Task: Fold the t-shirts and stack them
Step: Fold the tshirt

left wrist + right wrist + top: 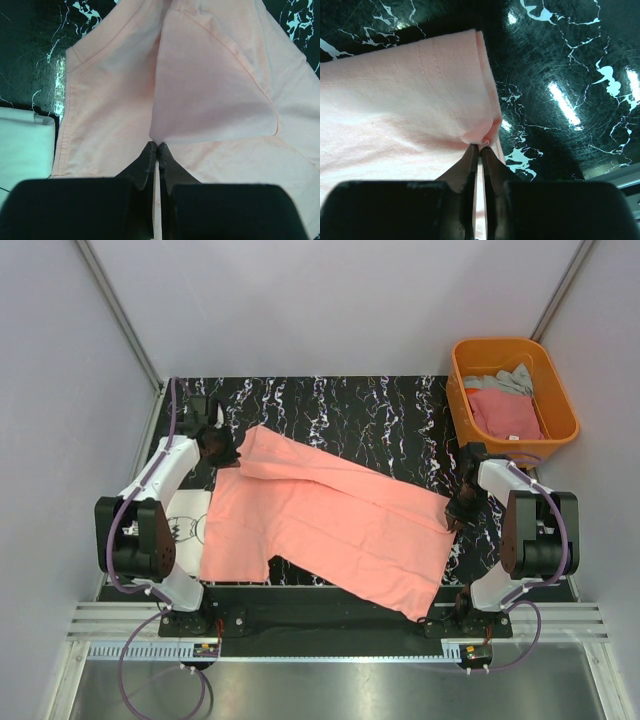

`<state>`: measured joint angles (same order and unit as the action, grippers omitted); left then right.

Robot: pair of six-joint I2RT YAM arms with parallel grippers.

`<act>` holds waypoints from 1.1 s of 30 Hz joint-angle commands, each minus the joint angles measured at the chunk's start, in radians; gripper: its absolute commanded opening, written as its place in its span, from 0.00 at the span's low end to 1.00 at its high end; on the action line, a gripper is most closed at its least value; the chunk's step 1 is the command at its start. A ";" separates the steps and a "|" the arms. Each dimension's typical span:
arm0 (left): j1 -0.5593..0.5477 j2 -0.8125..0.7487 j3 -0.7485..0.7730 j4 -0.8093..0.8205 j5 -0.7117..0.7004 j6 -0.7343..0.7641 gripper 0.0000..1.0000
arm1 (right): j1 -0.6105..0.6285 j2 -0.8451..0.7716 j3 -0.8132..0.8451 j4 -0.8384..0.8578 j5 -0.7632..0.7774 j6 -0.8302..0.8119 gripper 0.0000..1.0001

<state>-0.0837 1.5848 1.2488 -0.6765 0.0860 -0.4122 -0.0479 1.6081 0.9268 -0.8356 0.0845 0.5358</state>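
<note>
A salmon-pink t-shirt lies spread across the black marbled table, with a fold running diagonally over its upper part. My left gripper is shut on a folded flap of it at the back left; in the left wrist view the closed tips pinch the flap's corner. At the shirt's right edge, my right gripper is shut on a bunched bit of hem. A white t-shirt with black print peeks out from under the pink one at the left, and its plain edge shows in the left wrist view.
An orange plastic tub stands on the table's back right corner and holds a grey tee and a deeper pink tee. Grey walls close in both sides. A metal rail runs along the near edge.
</note>
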 commanded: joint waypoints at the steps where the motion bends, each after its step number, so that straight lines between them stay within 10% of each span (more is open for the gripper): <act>1: 0.009 0.021 0.001 0.045 -0.029 0.001 0.00 | -0.006 0.007 0.006 0.004 -0.005 -0.003 0.11; 13: 0.007 0.115 0.067 0.049 -0.029 0.030 0.00 | -0.006 0.003 0.021 -0.019 -0.020 -0.028 0.30; 23: 0.009 0.133 0.113 0.049 0.038 0.030 0.01 | 0.013 -0.207 0.170 -0.050 -0.212 -0.099 0.84; 33: 0.009 0.214 0.233 0.055 0.084 0.003 0.01 | 0.302 -0.119 0.262 0.170 -0.367 -0.013 0.82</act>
<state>-0.0830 1.7851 1.4185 -0.6548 0.1326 -0.3973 0.1684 1.4471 1.1404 -0.7650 -0.2020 0.4820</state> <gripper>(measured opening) 0.026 0.825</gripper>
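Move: The left gripper already holds the pink t-shirt's upper layer about 11 cm over the table; the shirt's far shoulder lies some 11 cm ahead of it and 3 cm right, with the white folded shirt roughly 16 cm back and 18 cm left. The right gripper has the hem side pinched at table level; the middle of the folded far edge lies about 15 cm ahead and 23 cm left, the near hem corner 6 cm ahead and level sideways. Open the right gripper wide to let go of the hem side, then lift it about 11 cm while swinging it forward and then mainly left, around 11 cm, over the shirt, fingers tipping forward some 25 degrees. Keep the left grip shut on the cloth: lower it 3 to 4 cm, then ease it forward towards the far shoulder, rising slightly. ##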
